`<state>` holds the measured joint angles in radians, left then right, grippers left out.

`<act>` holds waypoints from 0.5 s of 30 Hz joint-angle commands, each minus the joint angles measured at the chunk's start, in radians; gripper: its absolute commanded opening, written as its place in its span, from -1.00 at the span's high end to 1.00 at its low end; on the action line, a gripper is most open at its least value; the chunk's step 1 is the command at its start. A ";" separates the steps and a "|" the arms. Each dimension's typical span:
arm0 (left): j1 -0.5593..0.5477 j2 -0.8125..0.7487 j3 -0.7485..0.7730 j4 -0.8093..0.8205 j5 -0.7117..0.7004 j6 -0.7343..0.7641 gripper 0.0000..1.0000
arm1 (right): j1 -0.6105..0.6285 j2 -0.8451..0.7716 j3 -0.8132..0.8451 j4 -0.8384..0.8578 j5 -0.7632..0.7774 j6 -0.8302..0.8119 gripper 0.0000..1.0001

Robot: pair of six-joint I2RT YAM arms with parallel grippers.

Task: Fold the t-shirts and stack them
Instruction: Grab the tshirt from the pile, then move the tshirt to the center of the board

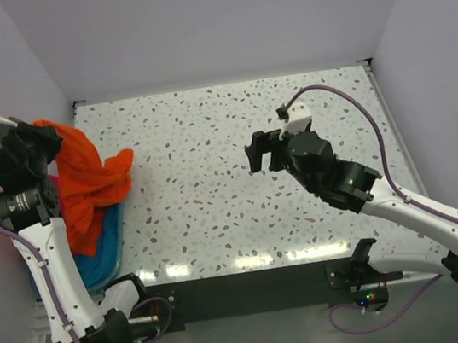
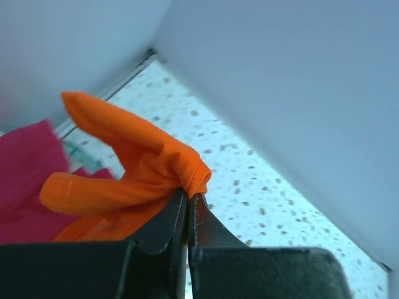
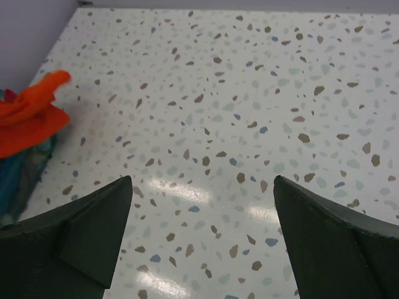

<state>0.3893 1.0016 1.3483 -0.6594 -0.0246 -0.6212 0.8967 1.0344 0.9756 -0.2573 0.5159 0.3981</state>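
Observation:
My left gripper [image 1: 42, 141] is raised over the table's left edge and shut on a fold of the vivid orange t-shirt [image 1: 91, 182]. From there the shirt hangs down onto a heap of teal-blue cloth [image 1: 103, 249]. In the left wrist view the jaws [image 2: 190, 195] pinch a bunched orange hem [image 2: 149, 163], and a magenta-pink t-shirt [image 2: 24, 171] lies behind it. My right gripper [image 1: 262, 153] hovers over the middle of the table and is open. Nothing is between its fingers [image 3: 202, 182], only speckled tabletop. The orange cloth [image 3: 28, 118] shows at the far left of that view.
The speckled white table [image 1: 241, 195] is walled at the back and on both sides. The cloth heap lies in a bin on its left side. A dark bar [image 1: 254, 284] with both arm bases runs along the near edge.

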 commanded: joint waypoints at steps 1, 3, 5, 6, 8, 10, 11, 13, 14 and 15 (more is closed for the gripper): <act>-0.166 0.054 0.208 0.098 0.138 -0.032 1.00 | 0.002 0.009 0.122 0.006 0.019 -0.036 -0.97; -0.239 0.115 0.342 0.110 0.155 -0.038 1.00 | 0.002 0.013 0.153 0.009 0.032 -0.053 -0.97; -0.350 0.159 0.469 0.110 0.169 -0.037 1.00 | 0.002 0.013 0.190 0.016 0.047 -0.067 -0.97; -0.386 0.202 0.507 0.112 0.160 -0.029 1.00 | 0.001 0.015 0.202 0.018 0.052 -0.080 -0.97; -0.554 0.247 0.613 0.106 0.100 0.003 1.00 | 0.002 0.012 0.228 0.029 0.064 -0.097 -0.97; -0.703 0.317 0.681 0.092 0.028 0.026 1.00 | 0.002 0.012 0.248 0.032 0.087 -0.108 -0.98; -0.752 0.340 0.733 0.083 -0.006 0.053 1.00 | 0.002 0.012 0.253 0.033 0.093 -0.117 -0.97; -0.870 0.390 0.770 0.081 -0.087 0.081 1.00 | 0.002 0.007 0.264 0.036 0.117 -0.128 -0.97; -0.892 0.406 0.767 0.107 -0.098 0.086 1.00 | 0.001 0.006 0.264 0.038 0.127 -0.137 -0.97; -0.908 0.416 0.762 0.119 -0.103 0.089 1.00 | 0.002 0.004 0.264 0.043 0.145 -0.142 -0.98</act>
<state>-0.4503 1.3888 2.0716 -0.5980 -0.0353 -0.5854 0.8967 1.0424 1.1992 -0.2543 0.5907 0.3023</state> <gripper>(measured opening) 0.031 0.986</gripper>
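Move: The left hand already grips the orange t-shirt, whose middle hangs about 15 cm below and 3 cm back, 2 cm to the right. The open middle of the table, the way it is being carried, lies some 38 cm to the right, 5 cm ahead and 36 cm down; the blue basket is roughly 8 cm back, 6 cm left and 30 cm down. From the empty right hand, the table's middle is about 9 cm left, 8 cm ahead and 28 cm down. Keeping its shut grip on the orange t-shirt, the left hand swings some 28 cm to the right, away from the basket and in over the table, while climbing about 19 cm, with most of the rise coming early and a slight forward shift; the wrist turns clockwise by nearly 50 degrees, its fingers also tipping upward. The right hand, open and empty, rises about 10 cm over the table and tips its fingers up slightly. ##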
